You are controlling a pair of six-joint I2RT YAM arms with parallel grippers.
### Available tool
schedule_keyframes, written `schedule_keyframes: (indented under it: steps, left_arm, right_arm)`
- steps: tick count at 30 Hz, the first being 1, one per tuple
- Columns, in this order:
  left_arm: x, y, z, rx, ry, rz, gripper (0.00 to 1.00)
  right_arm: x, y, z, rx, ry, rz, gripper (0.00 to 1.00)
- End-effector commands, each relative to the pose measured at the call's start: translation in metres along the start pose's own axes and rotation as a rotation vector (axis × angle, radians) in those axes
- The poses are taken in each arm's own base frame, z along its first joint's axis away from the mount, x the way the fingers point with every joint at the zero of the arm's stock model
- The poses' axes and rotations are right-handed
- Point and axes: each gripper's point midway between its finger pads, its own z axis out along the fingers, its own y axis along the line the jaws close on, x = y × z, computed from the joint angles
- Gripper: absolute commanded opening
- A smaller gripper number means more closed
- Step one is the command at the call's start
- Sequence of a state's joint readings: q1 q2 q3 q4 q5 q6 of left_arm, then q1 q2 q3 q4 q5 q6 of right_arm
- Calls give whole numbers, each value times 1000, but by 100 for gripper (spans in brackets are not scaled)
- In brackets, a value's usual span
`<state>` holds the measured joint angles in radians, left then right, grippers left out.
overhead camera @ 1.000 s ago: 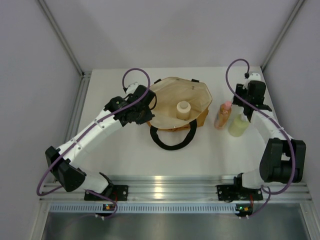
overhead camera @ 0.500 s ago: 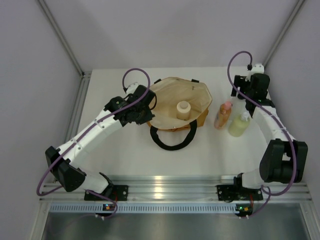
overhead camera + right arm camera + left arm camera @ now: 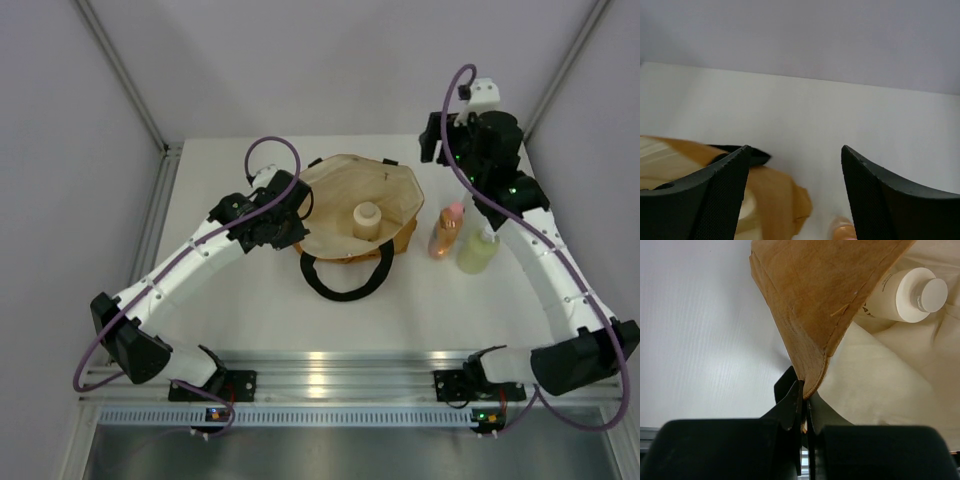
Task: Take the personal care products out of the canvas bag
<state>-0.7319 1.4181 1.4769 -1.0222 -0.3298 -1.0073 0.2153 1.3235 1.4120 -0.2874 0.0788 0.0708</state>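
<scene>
The canvas bag [image 3: 345, 195] stands open mid-table, and a short cream cylinder [image 3: 367, 220] stands upright inside it. My left gripper [image 3: 300, 218] is shut on the bag's left rim. The left wrist view shows the jaws of that gripper [image 3: 805, 399] pinching the tan edge [image 3: 815, 315], with the cream cylinder [image 3: 905, 295] on the lining. An orange bottle with a pink cap [image 3: 446, 232] and a yellow-green bottle [image 3: 477, 250] stand right of the bag. My right gripper [image 3: 433, 150] hangs open and empty, raised behind the bottles. In the right wrist view this gripper [image 3: 795, 147] looks out over the bag's corner [image 3: 777, 200] and the orange bottle [image 3: 842, 231].
A black loop handle [image 3: 345, 278] lies on the table in front of the bag. Grey enclosure walls stand left, right and behind. An aluminium rail [image 3: 330, 365] runs along the near edge by the arm bases.
My right gripper has opened and risen back and to the left. The left arm and the bag have not moved.
</scene>
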Motion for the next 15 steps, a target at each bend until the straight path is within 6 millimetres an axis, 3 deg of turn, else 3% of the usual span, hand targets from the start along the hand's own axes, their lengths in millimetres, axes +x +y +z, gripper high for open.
schedule_keyframes:
  steps: [1, 2, 3, 5, 7, 9, 15]
  left_arm:
    - [-3, -11, -1, 34, -5, -12, 0]
    - [-3, -12, -2, 38, -4, -14, 0]
    - [-5, -14, -4, 45, -6, -18, 0]
    - [-5, -14, -4, 44, -8, -21, 0]
    - [-4, -14, -3, 45, -4, -25, 0]
    - [-3, -15, -2, 45, 5, -25, 0]
    - [-3, -24, -4, 72, 21, -43, 0]
  right_arm:
    - [-22, 65, -45, -102, 14, 4, 70]
    - [-35, 77, -54, -119, -4, 5, 70]
    - [-30, 107, -67, -182, 17, -22, 69]
    - [-34, 120, -78, -163, 8, -29, 69]
    - [-23, 147, -88, -223, 37, -31, 68]
    - [-4, 169, -89, -264, 86, -42, 67]
    - [63, 188, -76, -241, 249, -105, 68]
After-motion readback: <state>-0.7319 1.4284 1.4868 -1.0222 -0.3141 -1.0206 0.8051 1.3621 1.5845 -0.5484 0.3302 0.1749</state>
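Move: The cream bottle, the last one in the canvas bag, lies about 15 cm to the right gripper's left, some 3 cm nearer the base and about 29 cm below. From that gripper, the orange bottle stands on the table about 5 cm back, 4 cm right and 28 cm down, the green bottle some 9 cm back, 10 cm right and 30 cm down. From the left gripper the cream bottle is about 10 cm ahead, 15 cm right and 16 cm lower. Swing the empty right gripper about 18 cm left and 10 cm back, over the bag's opening and the cream bottle's side of it, arching up some 5 cm before sinking nearly as much again. Turn it about 20 degrees counter-clockwise, tip it slightly down late on, and keep the fingers open; let the left gripper keep its pinch on the bag's rim. ##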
